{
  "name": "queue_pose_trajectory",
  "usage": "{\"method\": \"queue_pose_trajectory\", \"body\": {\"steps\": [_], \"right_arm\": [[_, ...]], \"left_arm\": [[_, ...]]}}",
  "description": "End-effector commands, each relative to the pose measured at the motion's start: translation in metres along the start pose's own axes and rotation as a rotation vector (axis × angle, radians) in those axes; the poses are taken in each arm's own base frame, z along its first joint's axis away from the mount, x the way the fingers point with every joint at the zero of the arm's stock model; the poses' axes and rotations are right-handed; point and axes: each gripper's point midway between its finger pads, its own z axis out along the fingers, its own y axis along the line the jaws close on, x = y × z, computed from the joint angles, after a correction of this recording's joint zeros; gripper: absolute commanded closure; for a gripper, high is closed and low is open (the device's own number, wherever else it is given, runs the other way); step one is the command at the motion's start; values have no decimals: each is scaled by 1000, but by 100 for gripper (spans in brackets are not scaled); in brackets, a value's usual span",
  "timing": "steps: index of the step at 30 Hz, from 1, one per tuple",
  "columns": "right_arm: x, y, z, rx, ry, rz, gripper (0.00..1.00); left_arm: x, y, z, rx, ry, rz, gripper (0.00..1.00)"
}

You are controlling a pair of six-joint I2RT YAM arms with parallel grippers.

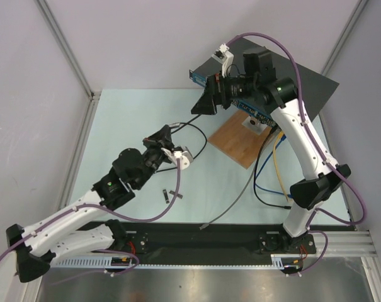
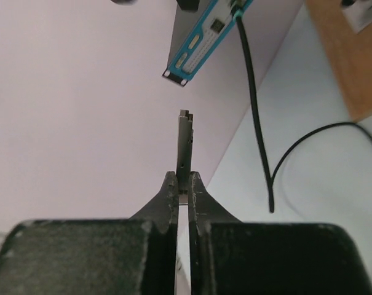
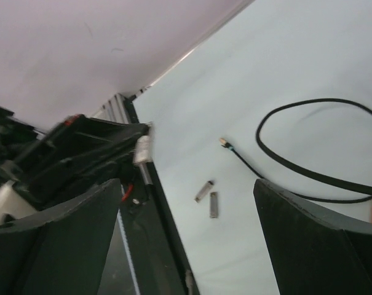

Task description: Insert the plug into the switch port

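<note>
The switch (image 1: pixel 303 82) is a flat black box at the back right; its narrow blue front face (image 2: pixel 201 43) with a row of sockets shows at the top of the left wrist view. My left gripper (image 2: pixel 184 181) is shut on a thin grey metal plug (image 2: pixel 184 141) that points up toward that face, still a gap short of it. In the top view the left gripper (image 1: pixel 167 132) hovers mid-table, left of the switch. My right gripper (image 1: pixel 206 104) hangs by the blue face, and in its own view the right gripper (image 3: pixel 186 184) is open and holds nothing.
A black cable (image 2: pixel 253 110) is plugged into the switch and loops over the table. A brown wooden board (image 1: pixel 240 139) lies in front of the switch. Two loose metal modules (image 3: pixel 209 198) and a cable end (image 3: pixel 224 142) lie on the table. Blue and yellow cables (image 1: pixel 275 163) trail at right.
</note>
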Motion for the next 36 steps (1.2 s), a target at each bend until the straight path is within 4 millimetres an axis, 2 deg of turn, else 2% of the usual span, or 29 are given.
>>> {"method": "queue_pose_trajectory", "body": {"steps": [1,3,4,5,7,8,9,11,12,13,14,15,16,17,19,20,22,24,27,31,36], "right_arm": [[-29,-1,-18,49,-85,-265,4],[-31,2,-23,51,-103,-348,4],[-34,14,-34,38,-127,-432,5],[-30,17,-36,29,-126,-469,5],[-11,16,-33,29,-96,-537,6],[-9,28,-43,33,-115,-578,7],[8,27,-36,17,-88,-584,7],[18,43,-43,11,-90,-685,7],[37,39,-36,6,-50,-688,7],[46,46,-32,1,-36,-723,7],[48,54,-36,0,-51,-764,7],[59,54,-31,-12,-32,-762,8],[62,57,-30,-18,-35,-773,8],[62,60,-31,-21,-39,-783,9],[66,65,-27,-37,-33,-812,11],[67,66,-26,-41,-25,-819,12],[69,64,-21,-46,-14,-832,18],[75,64,-16,-56,11,-864,25],[79,60,-13,-52,34,-878,32],[88,62,-10,-79,62,-861,34],[108,64,-4,-129,118,-832,36]], "left_arm": [[-40,11,-22,103,-150,-206,100],[-46,-4,-31,212,-154,-304,100],[-53,-11,-34,260,-181,-339,100],[-57,-16,-37,293,-190,-370,100],[-67,-30,-45,386,-218,-438,100],[-69,-33,-47,408,-220,-457,100],[-71,-38,-50,437,-212,-498,100],[-76,-46,-52,497,-211,-542,100],[-75,-46,-54,518,-187,-597,100],[-75,-48,-53,537,-173,-626,100],[-75,-50,-54,580,-157,-678,100],[-75,-52,-53,604,-151,-696,100],[-76,-54,-53,628,-146,-711,100],[-77,-66,-55,697,-135,-720,100],[-82,-65,-55,729,-137,-742,100],[-83,-75,-56,796,-130,-770,100],[-86,-76,-56,844,-126,-813,100],[-80,-79,-52,895,-101,-890,99],[-83,-79,-49,949,-114,-935,97],[-87,-82,-45,982,-111,-969,96],[-88,-83,-44,1002,-118,-977,93]]}}
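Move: My left hand holds the plug high over the table. I'm taking it to my right hand's open fingers, about 11 cm to its right, 5 cm ahead and nearly level. The switch's left front corner lies roughly 21 cm ahead of my left hand, 6 cm right and 8 cm lower; the two loose modules are 8 cm back, 4 cm left and 31 cm below. From my right hand, the plug is about 10 cm left and 3 cm back, nearly level. I draw my right hand back about 10 cm, sinking 4 cm and rolling some 45 degrees, fingers still aimed left, then narrow them to about two-thirds open around the plug. My left hand, still pinching the plug, goes back 9 cm and right 7 cm, rises slightly before sinking 6 cm net, and swings its fingers to point right and a little down, into that gap. ##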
